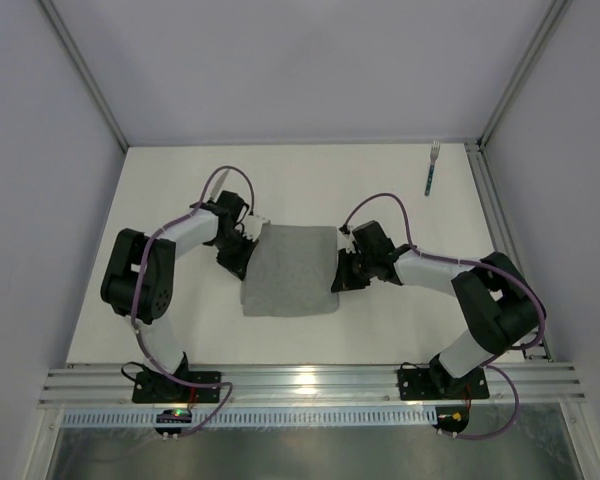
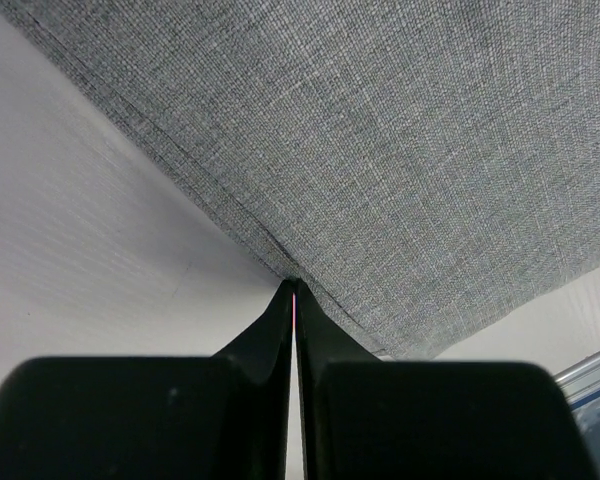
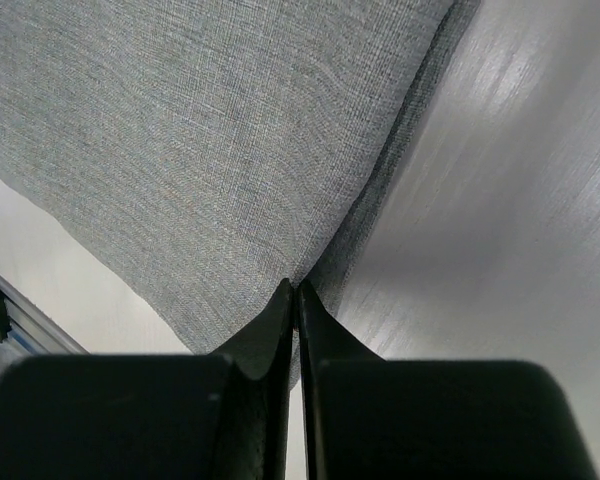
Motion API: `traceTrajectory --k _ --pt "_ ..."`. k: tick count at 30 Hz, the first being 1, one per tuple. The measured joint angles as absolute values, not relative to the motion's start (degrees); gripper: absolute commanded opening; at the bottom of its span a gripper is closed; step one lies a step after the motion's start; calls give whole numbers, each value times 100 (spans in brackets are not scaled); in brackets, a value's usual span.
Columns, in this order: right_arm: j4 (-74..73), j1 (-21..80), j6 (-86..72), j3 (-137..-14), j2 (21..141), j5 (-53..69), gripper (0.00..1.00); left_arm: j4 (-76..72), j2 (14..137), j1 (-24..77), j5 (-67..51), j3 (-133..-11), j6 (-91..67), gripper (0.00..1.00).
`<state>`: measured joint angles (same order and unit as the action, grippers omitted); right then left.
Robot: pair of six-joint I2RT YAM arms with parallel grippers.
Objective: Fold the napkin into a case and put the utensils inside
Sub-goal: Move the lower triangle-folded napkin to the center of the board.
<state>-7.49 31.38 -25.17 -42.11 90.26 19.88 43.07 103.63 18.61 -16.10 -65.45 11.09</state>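
The grey napkin (image 1: 292, 270) lies flat in the middle of the table, roughly square. My left gripper (image 1: 248, 258) is at its left edge. In the left wrist view the jaws are shut, and the left gripper (image 2: 294, 290) pinches the hem of the napkin (image 2: 380, 150), where a small crease runs into the tips. My right gripper (image 1: 341, 274) is at the napkin's right edge. There too the jaws are shut, and the right gripper (image 3: 296, 288) nips the border of the napkin (image 3: 200, 140). Of the utensils, a fork (image 1: 432, 168) with a teal handle lies far back on the right.
The metal frame rail (image 1: 495, 215) runs along the table's right side, close to the fork. A slotted rail (image 1: 310, 382) carrying both arm bases borders the near edge. Bare white table (image 1: 180, 180) surrounds the napkin.
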Motion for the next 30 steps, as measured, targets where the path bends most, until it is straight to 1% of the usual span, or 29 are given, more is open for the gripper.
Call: traceTrajectory --k 6,7,9,10,11,14,15,16,18,19,22,26,27,28,30 --pt "-735 3083 -2519 -4233 9032 2095 3 4294 10274 1835 -1570 -6556 1109 1" --pt "-731 3068 -2519 -4237 9039 2119 5 4292 10250 1822 -1564 -6558 1109 9" --pt "-729 3061 -2528 -4246 9039 2143 16 4292 10219 1798 -1562 -6573 1127 19" --pt "-729 3061 -2528 -4250 9039 2147 21 4294 10195 1796 -1559 -6578 1138 26" --pt "-733 3059 -2530 -4254 9039 2150 28 4298 10169 1791 -1557 -6580 1133 28" --pt "-843 3044 -2486 -4296 9037 2130 44 4355 10049 1758 -1546 -6619 1155 30" --pt "-906 3015 -2460 -4324 9030 2121 45 4368 9990 1732 -1546 -6643 1162 31" --pt "-967 2976 -2425 -4362 9008 2117 46 4377 9926 1684 -1549 -6670 1170 38" --pt "-1098 2808 -2383 -4477 8938 2104 47 4394 9786 1573 -1518 -6753 1223 46" --pt "-1160 2685 -2349 -4571 8906 2088 47 4394 9727 1516 -1494 -6831 1251 52" --pt "-1424 2331 -2128 -5172 9000 2018 47 4270 9706 1422 -1466 -7203 1297 55" --pt "-1717 2102 -1535 -6884 9848 2091 48 3957 10018 1452 -1457 -7802 1433 55" --pt "-1737 2099 -1328 -7312 10112 2141 48 3861 10182 1463 -1470 -7979 1507 55" --pt "-1754 2102 -1168 -7609 10298 2180 52 3750 10350 1470 -1500 -8128 1570 56" --pt "-1831 2104 -814 -8189 10691 2368 56 3551 10641 1476 -1581 -8296 1719 56"
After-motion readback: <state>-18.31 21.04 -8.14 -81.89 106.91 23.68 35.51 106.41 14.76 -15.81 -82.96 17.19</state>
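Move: At the left hand's closed tips is the napkin's left edge; the napkin's far-left corner lies about 14 cm ahead and 1 cm right, with the knife some 22 cm ahead and 9 cm left of the hand. From the right hand, shut at the right edge, the far-right corner is roughly 17 cm ahead and 1 cm right. The napkin's middle lies 2 cm ahead and 12 cm right of the left hand, 5 cm ahead and 11 cm left of the right. Opening to about half, both grippers let go of the napkin's side edges and, after a slow start, sweep forward and up towards its two far corners. The left travels some 13 cm forward and finishes about 7 cm higher, just past its peak; the right goes 18 cm forward and 11 cm up. Both wrists tip their fingers forward by 20 to 25 degrees. ##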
